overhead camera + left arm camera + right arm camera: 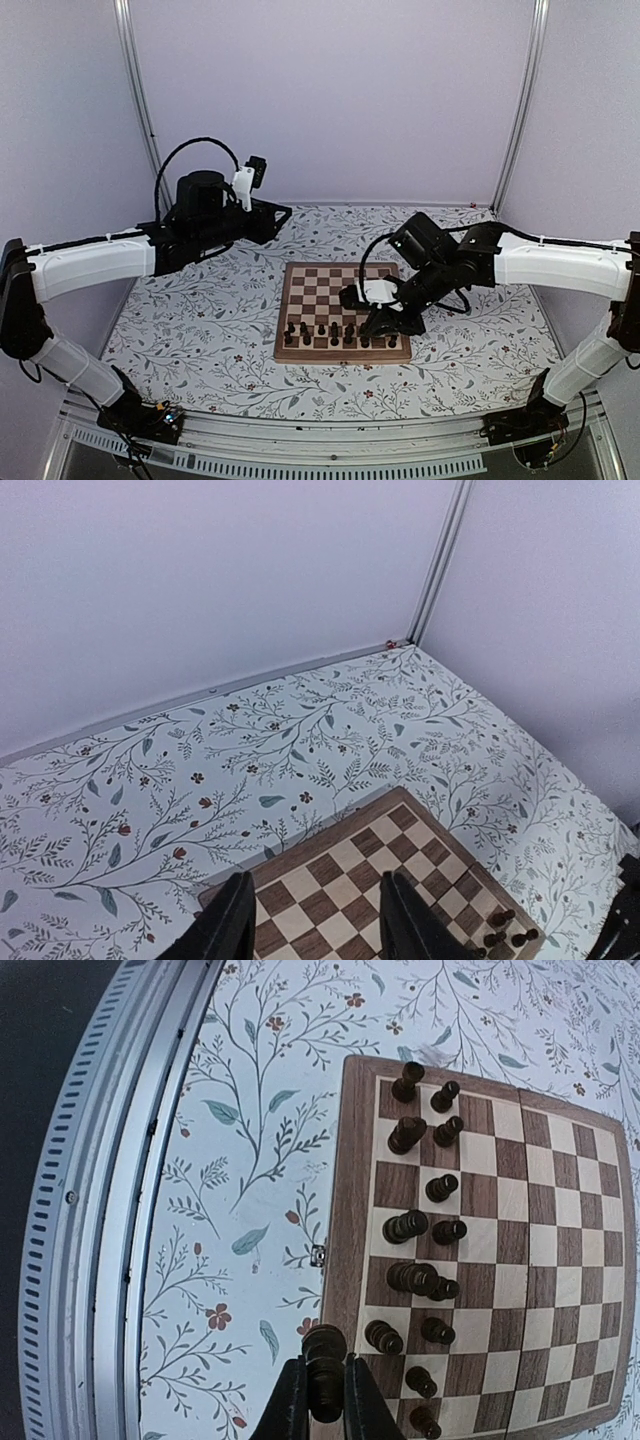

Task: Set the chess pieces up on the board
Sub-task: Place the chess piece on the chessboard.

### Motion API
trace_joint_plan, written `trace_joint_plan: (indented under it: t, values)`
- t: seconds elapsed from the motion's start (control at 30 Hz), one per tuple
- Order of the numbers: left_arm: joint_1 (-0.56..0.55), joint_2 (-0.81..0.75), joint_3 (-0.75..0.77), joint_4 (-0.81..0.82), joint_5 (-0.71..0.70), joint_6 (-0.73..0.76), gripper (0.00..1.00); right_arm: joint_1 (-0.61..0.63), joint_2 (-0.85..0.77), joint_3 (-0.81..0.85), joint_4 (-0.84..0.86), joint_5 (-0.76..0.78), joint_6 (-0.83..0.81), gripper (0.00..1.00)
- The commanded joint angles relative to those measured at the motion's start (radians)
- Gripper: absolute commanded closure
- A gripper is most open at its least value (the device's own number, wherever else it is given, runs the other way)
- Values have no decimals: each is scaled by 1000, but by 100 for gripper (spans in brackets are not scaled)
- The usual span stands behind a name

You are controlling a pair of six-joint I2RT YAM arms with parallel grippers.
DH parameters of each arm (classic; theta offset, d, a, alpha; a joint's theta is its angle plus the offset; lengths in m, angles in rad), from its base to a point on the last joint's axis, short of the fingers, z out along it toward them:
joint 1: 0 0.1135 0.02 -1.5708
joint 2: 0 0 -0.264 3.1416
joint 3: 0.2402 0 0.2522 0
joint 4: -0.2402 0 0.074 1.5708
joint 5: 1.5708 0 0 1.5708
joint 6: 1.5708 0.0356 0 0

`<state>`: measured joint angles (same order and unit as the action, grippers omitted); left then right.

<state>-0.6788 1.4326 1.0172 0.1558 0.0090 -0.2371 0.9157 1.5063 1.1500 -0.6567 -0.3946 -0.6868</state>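
Note:
The wooden board [325, 285] lies mid-table on the floral cloth. Several dark chess pieces [330, 332] stand in its two nearest rows. In the right wrist view they form two columns [425, 1230] along the board's border [350, 1210]. My right gripper [325, 1400] is shut on one dark chess piece [325, 1360], held over the board's near border by the right corner [383, 322]. My left gripper [315, 925] is open and holds nothing. It hangs high beyond the board's far left corner [278, 215], looking out over the cloth toward the walls.
A metal rail [120, 1210] runs along the table's near edge, close to the right gripper. Pale walls and a corner post [440, 560] close the back and sides. A small metal clasp [318, 1255] sits on the board's near edge.

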Motion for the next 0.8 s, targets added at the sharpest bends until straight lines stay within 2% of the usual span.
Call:
trace_joint_plan:
  t: [0.0,0.33,0.77]
  values:
    - [-2,-10,8,-9,18,-1,56,3,1,-37,1,74,-47,96]
    - [-2,16,25,-25,49,-11,57,4,8,-108,13,120,-44,95]
    - [-2,22,38,-44,72,-20,57,4,67,-115,72,194,-8,95]
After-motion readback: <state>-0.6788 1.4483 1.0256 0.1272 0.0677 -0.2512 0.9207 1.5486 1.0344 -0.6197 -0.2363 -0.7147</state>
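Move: The right hand, still gripping its chess piece, is bound for the empty square second from the right in the nearest rank: about 4 cm ahead, 1 cm to the right and 12 cm below. The back-rank piece left of that square is about 4 cm ahead and 2 cm left, the corner piece 4 cm ahead and 4 cm right; a pawn stands 3 cm beyond the square. From the idle left hand, the square lies roughly 13 cm back, 16 cm right and 24 cm down. Keeping its pinch on the chess piece, the right hand sinks about 6 cm towards the gap in the nearest rank and slides some 3 cm to the right, while the leaning fingers swing about 10 degrees nearer to upright. The rightward drift stops before the end, and the hand, still sinking, just begins to ease forward from over the near frame towards the empty square, with the piece not yet set down. ##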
